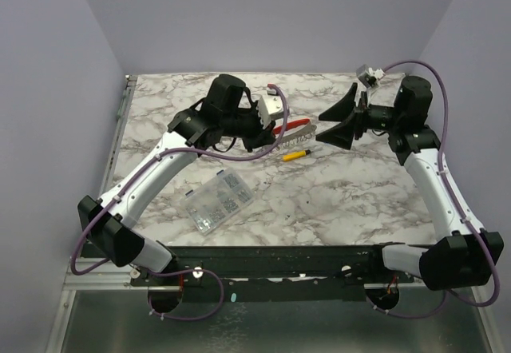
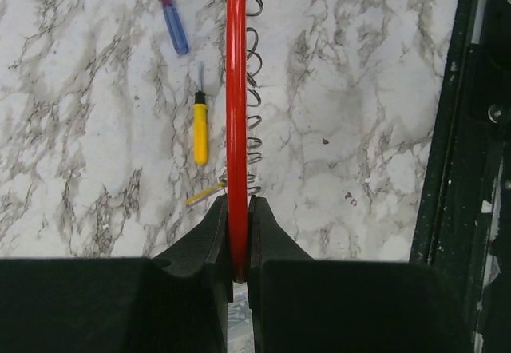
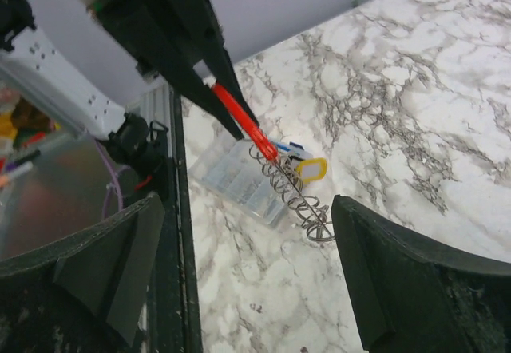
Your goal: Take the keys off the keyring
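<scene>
The keyring is a red band [image 2: 236,89] joined to a grey wire coil [image 3: 297,195]. My left gripper [image 2: 237,207] is shut on the upper end of the red band and holds the keyring above the table. In the right wrist view, a key with a yellow tag [image 3: 310,168] and a blue tag [image 3: 284,145] hang beside the coil. My right gripper [image 3: 255,265] is open, its fingers [image 3: 407,273] wide apart just short of the coil's free end. From above, the right gripper [image 1: 319,128] faces the coil [image 1: 300,136] and the left gripper [image 1: 267,132].
A yellow-handled screwdriver [image 2: 200,133] and a blue-and-red screwdriver [image 2: 172,19] lie on the marble table under the keyring. A clear compartment box [image 1: 219,200] of small parts sits nearer the arm bases. A black rail [image 2: 447,129] runs along the table's near edge.
</scene>
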### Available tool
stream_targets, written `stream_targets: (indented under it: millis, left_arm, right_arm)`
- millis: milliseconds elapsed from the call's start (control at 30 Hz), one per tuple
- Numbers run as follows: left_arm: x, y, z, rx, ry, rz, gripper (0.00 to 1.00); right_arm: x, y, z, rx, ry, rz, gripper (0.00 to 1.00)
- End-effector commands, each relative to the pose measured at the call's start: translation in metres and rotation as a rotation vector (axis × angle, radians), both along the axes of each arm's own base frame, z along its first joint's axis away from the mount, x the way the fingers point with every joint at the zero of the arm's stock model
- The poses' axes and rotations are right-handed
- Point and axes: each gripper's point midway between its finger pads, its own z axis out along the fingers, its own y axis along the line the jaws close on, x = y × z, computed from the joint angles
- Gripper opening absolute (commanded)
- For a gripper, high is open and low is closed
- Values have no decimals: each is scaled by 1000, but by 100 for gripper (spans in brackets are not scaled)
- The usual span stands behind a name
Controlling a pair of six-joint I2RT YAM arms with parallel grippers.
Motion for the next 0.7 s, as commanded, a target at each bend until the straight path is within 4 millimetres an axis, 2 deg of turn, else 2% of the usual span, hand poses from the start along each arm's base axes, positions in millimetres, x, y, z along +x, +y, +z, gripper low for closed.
stream_targets:
  millis: [0,167,367,467,533,567,667]
  left_arm:
    - [-27,-5,40,-105,21,-125,0]
    - [-36,-8,37,-125,89,-169,0]
    - [-41,-17,36,-168,196,-222,0]
    - [-41,-20,34,-173,223,-234,0]
    - [-37,-22,30,-167,238,-221,0]
    - [-33,-23,27,-165,248,-197,0]
    - [-17,-27,18,-174,308,-92,0]
  right_arm:
    - [-33,-1,-10,-39,-179,156,96]
    - [-46,-4,-49,-83,-197,176,95]
    - [-62,-1,-61,-12,-154,243,86]
    - [-54,2,-65,-20,-142,215,83]
    - [-49,2,-69,-31,-127,189,75]
    - [-47,2,-71,-40,-120,176,72]
    - [-43,-1,-78,-85,-113,125,71]
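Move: The left hand still pinches the red-handled keyring, whose middle is roughly 7 cm to its right and 1 cm ahead. From the empty, wide-open right hand, the keyring's middle is some 7 cm left, neither ahead nor back, and about 5 cm lower. On the table about 25 cm below the right hand, the yellow screwdriver is 3 cm ahead and 6 cm left; the blue screwdriver is 8 cm ahead and 7 cm right. Right fingers sink about 8 cm and back towards the keyring's end, narrowing; left draws it back 3 cm. ##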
